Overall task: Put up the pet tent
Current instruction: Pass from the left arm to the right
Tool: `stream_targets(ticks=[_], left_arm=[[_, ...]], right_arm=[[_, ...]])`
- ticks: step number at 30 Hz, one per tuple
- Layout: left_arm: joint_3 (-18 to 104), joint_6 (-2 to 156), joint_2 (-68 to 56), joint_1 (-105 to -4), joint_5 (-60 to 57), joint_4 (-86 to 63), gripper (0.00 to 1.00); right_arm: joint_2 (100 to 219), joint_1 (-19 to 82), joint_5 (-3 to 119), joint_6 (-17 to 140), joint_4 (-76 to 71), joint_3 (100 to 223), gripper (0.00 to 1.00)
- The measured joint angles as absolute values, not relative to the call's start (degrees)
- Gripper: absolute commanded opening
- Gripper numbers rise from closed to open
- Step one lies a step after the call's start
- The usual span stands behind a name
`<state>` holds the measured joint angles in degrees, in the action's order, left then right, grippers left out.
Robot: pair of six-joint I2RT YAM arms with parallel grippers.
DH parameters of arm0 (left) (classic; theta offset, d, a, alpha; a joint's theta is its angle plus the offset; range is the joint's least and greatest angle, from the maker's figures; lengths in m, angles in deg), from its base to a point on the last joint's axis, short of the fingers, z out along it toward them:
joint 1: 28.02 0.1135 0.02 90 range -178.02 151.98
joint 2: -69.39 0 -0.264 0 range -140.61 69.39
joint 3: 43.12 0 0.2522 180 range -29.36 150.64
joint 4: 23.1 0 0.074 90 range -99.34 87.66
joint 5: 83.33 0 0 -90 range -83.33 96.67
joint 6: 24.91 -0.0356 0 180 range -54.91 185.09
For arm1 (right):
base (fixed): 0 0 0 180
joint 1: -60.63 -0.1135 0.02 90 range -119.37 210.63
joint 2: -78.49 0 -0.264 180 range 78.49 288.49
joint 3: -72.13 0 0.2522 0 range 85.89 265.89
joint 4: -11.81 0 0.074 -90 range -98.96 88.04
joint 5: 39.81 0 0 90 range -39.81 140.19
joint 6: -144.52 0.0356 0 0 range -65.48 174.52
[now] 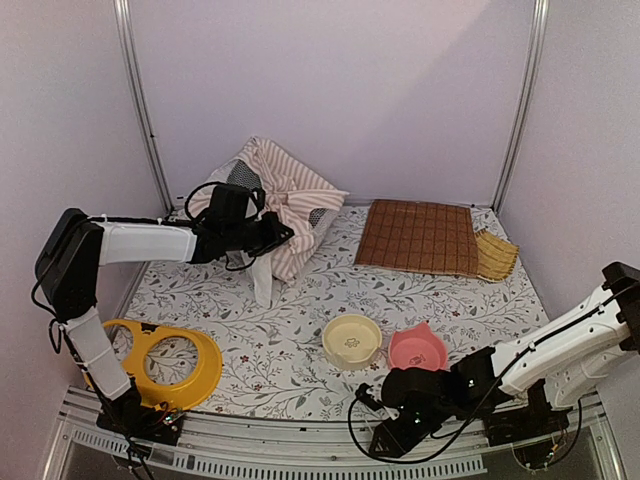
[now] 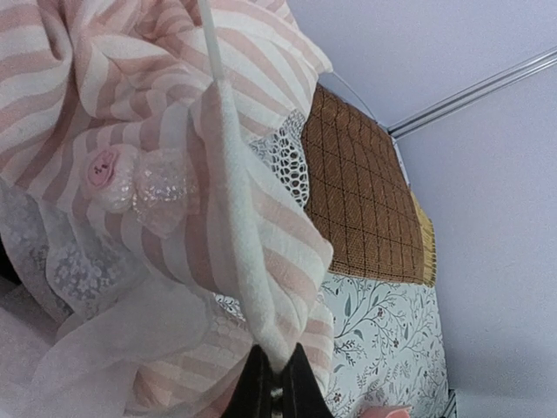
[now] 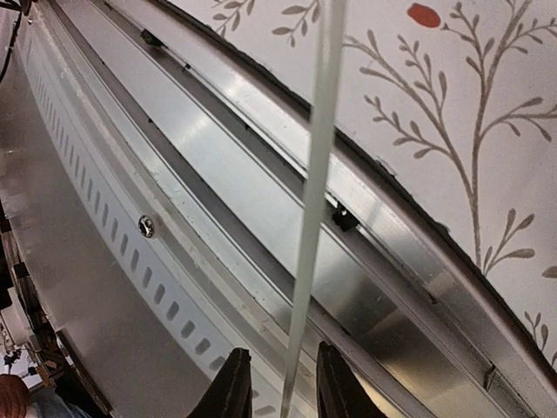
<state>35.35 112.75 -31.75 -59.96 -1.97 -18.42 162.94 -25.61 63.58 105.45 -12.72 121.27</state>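
The pet tent (image 1: 290, 195) lies crumpled at the back left, pink-and-white striped with mesh patches. My left gripper (image 1: 272, 233) is shut on a fold of its fabric; in the left wrist view the black fingertips (image 2: 296, 383) pinch a white-edged striped fold of the tent (image 2: 174, 104), and a thin pole (image 2: 209, 35) runs up out of it. My right gripper (image 1: 383, 437) hangs low over the table's front rail. In the right wrist view its jaws stand apart around a thin clear pole (image 3: 318, 148), with a gap on each side of the right gripper (image 3: 283, 387).
A brown quilted mat (image 1: 418, 237) and a yellow woven mat (image 1: 496, 256) lie at the back right. A cream bowl (image 1: 352, 340) and a pink bowl (image 1: 417, 350) sit near the front, a yellow ring-shaped piece (image 1: 165, 362) front left. The metal front rail (image 3: 218, 174) runs below the right gripper.
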Motion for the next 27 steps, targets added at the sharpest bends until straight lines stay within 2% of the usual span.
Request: stream_targets(ticks=[4,11,14,17,27], left_arm=[[35.37,112.75,-31.75,-59.96,-2.04,-18.44,0.0],[35.37,112.27,-31.75,-59.87,-2.39,-18.66,0.0],[35.37,111.53,-31.75,-59.72,-2.83,-18.97,0.03],[35.37,110.37,-31.75,-59.41,-3.2,-19.47,0.12],[34.92,105.15,-29.35,-57.64,-2.52,-21.74,0.5]], right_arm=[[163.11,-25.56,62.51,106.11,-12.87,121.07,0.01],[162.59,-25.67,60.98,105.37,-16.61,123.02,0.0],[161.17,-25.83,60.58,104.12,-19.74,125.14,0.0],[160.4,-26.05,60.58,102.59,-22.77,128.37,0.0],[160.21,-25.52,61.35,98.0,-28.78,133.81,0.0]])
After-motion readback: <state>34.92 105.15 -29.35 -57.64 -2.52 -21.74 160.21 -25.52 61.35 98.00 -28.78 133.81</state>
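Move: The right hand's part-open fingers already straddle the white tent pole, right at the fingertips. From that hand the pink bowl is about 19 cm ahead and 8 cm right, and the yellow bowl some 20 cm ahead and 4 cm left. The left fingers are still shut on the tent's striped pole sleeve; from them the tent body lies roughly 7 cm ahead and 5 cm left, and the brown mat about 27 cm right, 3 cm ahead and 16 cm below. The right hand pinches the pole and lifts about 5 cm while the left opens on the sleeve, rising some 3 cm. ##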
